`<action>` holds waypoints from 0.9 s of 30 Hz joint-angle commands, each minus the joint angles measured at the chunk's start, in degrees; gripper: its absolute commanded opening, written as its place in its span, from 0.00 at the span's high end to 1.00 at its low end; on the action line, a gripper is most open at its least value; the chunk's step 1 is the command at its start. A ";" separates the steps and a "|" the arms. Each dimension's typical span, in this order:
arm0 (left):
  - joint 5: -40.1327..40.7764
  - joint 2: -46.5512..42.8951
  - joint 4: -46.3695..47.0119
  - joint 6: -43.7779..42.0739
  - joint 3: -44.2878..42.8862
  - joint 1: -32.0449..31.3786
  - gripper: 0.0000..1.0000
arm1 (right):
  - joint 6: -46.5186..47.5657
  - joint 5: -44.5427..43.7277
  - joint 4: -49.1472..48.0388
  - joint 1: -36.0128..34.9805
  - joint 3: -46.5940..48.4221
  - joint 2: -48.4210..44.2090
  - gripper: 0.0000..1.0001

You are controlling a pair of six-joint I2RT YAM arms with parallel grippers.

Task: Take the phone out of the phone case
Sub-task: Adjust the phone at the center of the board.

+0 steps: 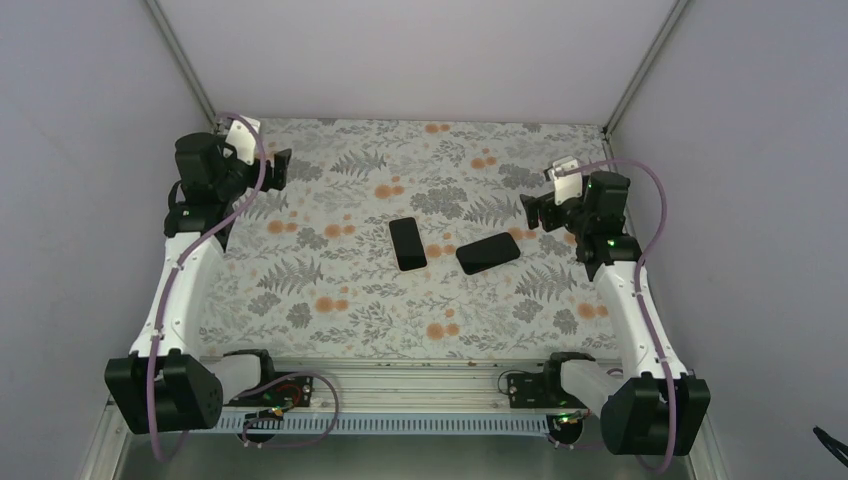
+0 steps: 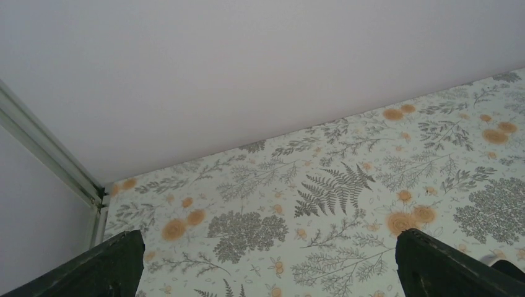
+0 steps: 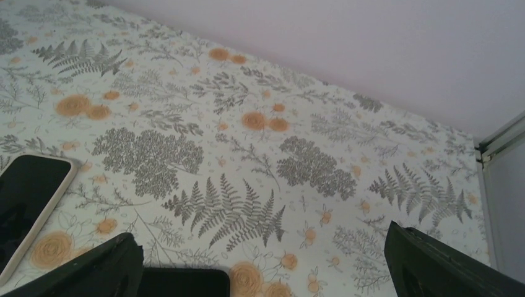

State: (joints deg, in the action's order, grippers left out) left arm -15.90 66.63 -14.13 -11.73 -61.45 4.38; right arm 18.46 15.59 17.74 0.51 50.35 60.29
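The phone (image 1: 407,244) lies face up mid-table, its black glass edged with a pale rim; in the right wrist view the phone (image 3: 28,198) is at the left edge. The phone case (image 1: 488,252), a matte black shell, lies apart just to the phone's right; only a corner of the phone case (image 3: 179,281) shows at the bottom of the right wrist view. My right gripper (image 1: 530,210) (image 3: 263,238) hovers open and empty just right of the case. At the far left, my left gripper (image 1: 283,165) (image 2: 267,238) is open, away from both items, with only tablecloth between its fingers.
A floral cloth (image 1: 330,300) covers the table. Plain walls close in the back and both sides, with metal corner posts (image 2: 49,154) (image 3: 498,139). The arm bases and a rail (image 1: 420,385) sit along the near edge.
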 commanded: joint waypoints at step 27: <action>-6.54 -0.02 -7.45 -5.32 -0.33 0.36 0.00 | 16.08 -9.68 25.47 -24.69 -2.20 22.40 0.97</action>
State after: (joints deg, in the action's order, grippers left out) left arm -21.34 66.41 -21.04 -16.08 -61.39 4.38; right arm 34.54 6.72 41.91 -20.71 48.16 79.50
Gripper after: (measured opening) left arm 0.995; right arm 0.036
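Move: The black phone that the right hand heads for lies about 11 cm to its left, roughly level with it fore and aft, and some 23 cm below. The pale-edged phone lies about 22 cm to the left of the black one and 3 cm farther out. From the left hand, the black phone is about 55 cm to the right, some 4 cm back and 30 cm down. Heading for the robot's side of the black phone without reaching it, the right hand swoops down some 18 cm, drawing back about 10 and swinging left. Its wrist tips until the fingers point almost straight down and turns counter-clockwise, while the wide-open fingers shut. The left hand, still open, sinks slightly, easing back and right. ##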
